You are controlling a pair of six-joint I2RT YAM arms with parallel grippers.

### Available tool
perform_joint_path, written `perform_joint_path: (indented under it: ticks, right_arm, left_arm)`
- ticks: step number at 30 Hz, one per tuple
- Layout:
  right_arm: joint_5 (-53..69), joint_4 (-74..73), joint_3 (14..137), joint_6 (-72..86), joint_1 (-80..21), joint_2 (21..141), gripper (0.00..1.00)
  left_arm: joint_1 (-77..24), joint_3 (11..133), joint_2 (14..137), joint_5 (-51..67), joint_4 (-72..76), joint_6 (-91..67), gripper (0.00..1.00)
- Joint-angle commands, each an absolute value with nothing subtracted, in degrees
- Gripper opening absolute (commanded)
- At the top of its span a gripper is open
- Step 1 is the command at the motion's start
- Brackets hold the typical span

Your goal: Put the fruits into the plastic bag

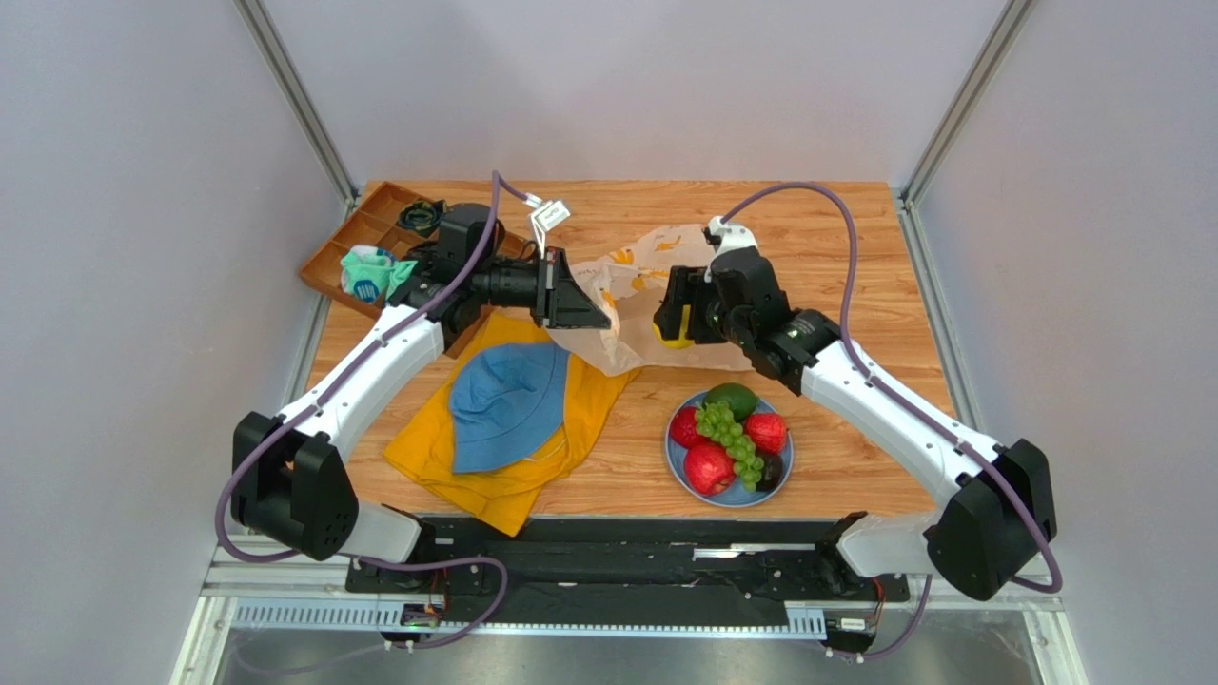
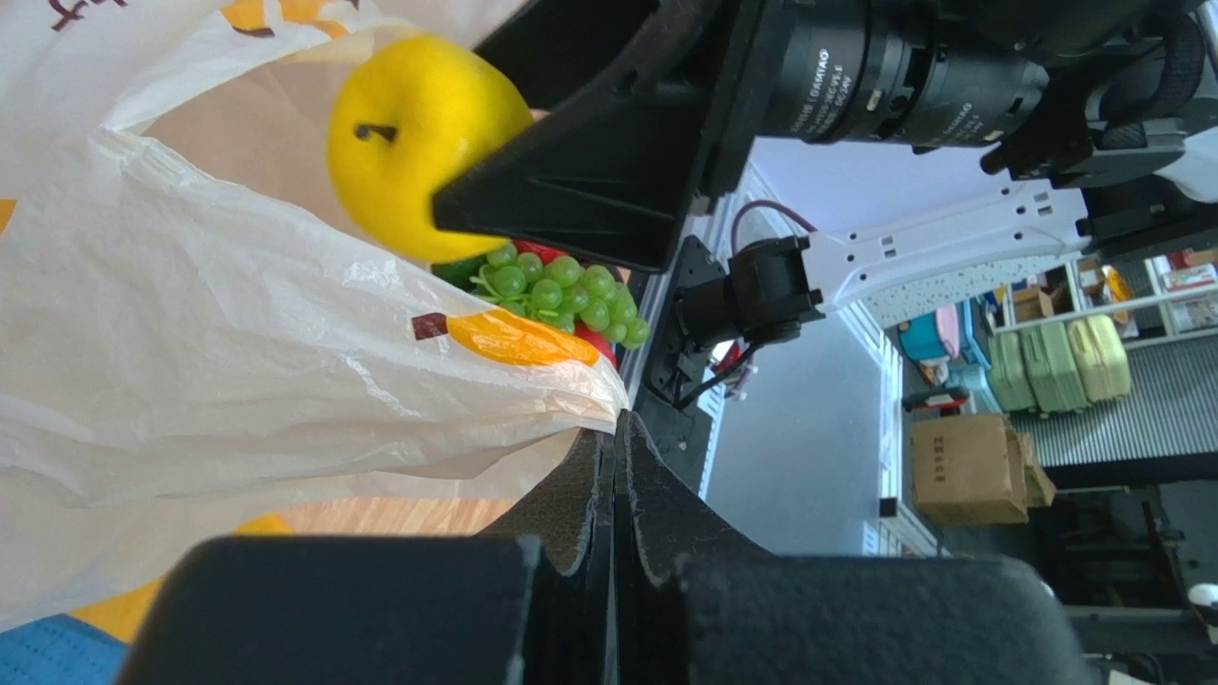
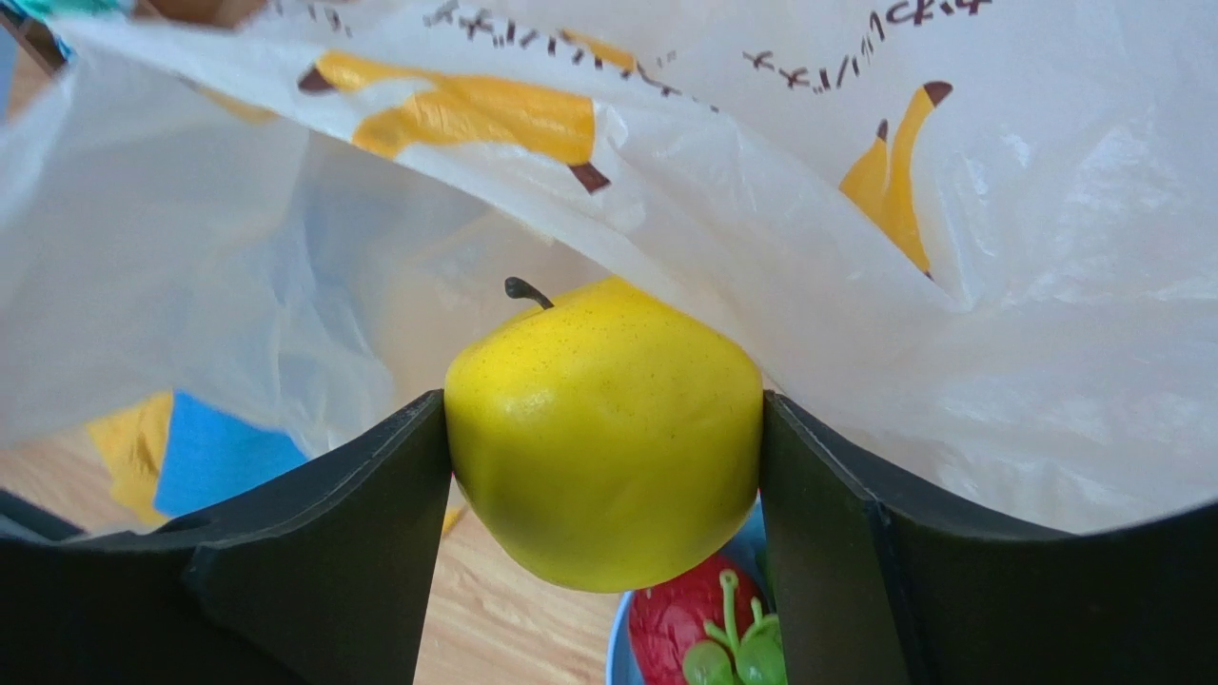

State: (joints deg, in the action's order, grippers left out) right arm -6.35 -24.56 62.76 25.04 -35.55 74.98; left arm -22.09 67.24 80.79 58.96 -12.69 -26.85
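Note:
The plastic bag (image 1: 629,278), cream with banana prints, lies crumpled at mid-table. My left gripper (image 1: 575,306) is shut on its left edge; in the left wrist view the film (image 2: 215,357) runs into the closed fingertips (image 2: 618,445). My right gripper (image 1: 672,326) is shut on a yellow fruit (image 3: 608,428) with a dark stem, held just in front of the bag's mouth (image 3: 858,286). The same fruit (image 2: 408,143) shows in the left wrist view above the bag. On the blue plate (image 1: 715,498) lie green grapes (image 1: 729,433), red fruits (image 1: 706,467), a green oval fruit (image 1: 732,397) and a dark plum-like fruit (image 1: 772,473).
A blue hat (image 1: 508,407) lies on a yellow cloth (image 1: 493,471) left of the plate. A brown compartment tray (image 1: 343,250) with small items stands at the back left, behind my left arm. Grey walls enclose the table on three sides.

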Motion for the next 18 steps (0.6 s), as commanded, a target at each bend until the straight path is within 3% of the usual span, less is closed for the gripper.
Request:
perform_joint_path:
  ticks: [1, 8, 18]
  right_arm:
    - [-10.46, -12.49, 66.80, 26.80, -35.51, 77.69, 0.40]
    - [-6.33, -0.53, 65.04, 29.00, -36.21, 85.42, 0.40]
    - [-14.85, -1.91, 67.67, 27.77, -33.58, 98.87, 0.40]
  left_arm:
    - [-22.06, 66.36, 80.16, 62.93, -6.42, -29.79, 0.00]
    - [-25.48, 68.64, 81.56, 66.09, -1.16, -34.17, 0.00]
    - [-26.46, 68.91, 78.58, 68.99, 28.52, -57.73, 0.00]
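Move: The right hand already holds the yellow apple; the plastic bag's open mouth lies some 6 cm ahead, 3 cm left and 5 cm below it. The fruit bowl is roughly 14 cm back, 8 cm right and 13 cm down, the blue hat about 8 cm back and 21 cm left, 14 cm down. From the left hand, pinching the bag's rim, the mouth is about 5 cm ahead, 5 cm right and 9 cm lower. Right hand carries the apple forward about 8 cm into the bag, arcing left and down; left lifts the rim. ##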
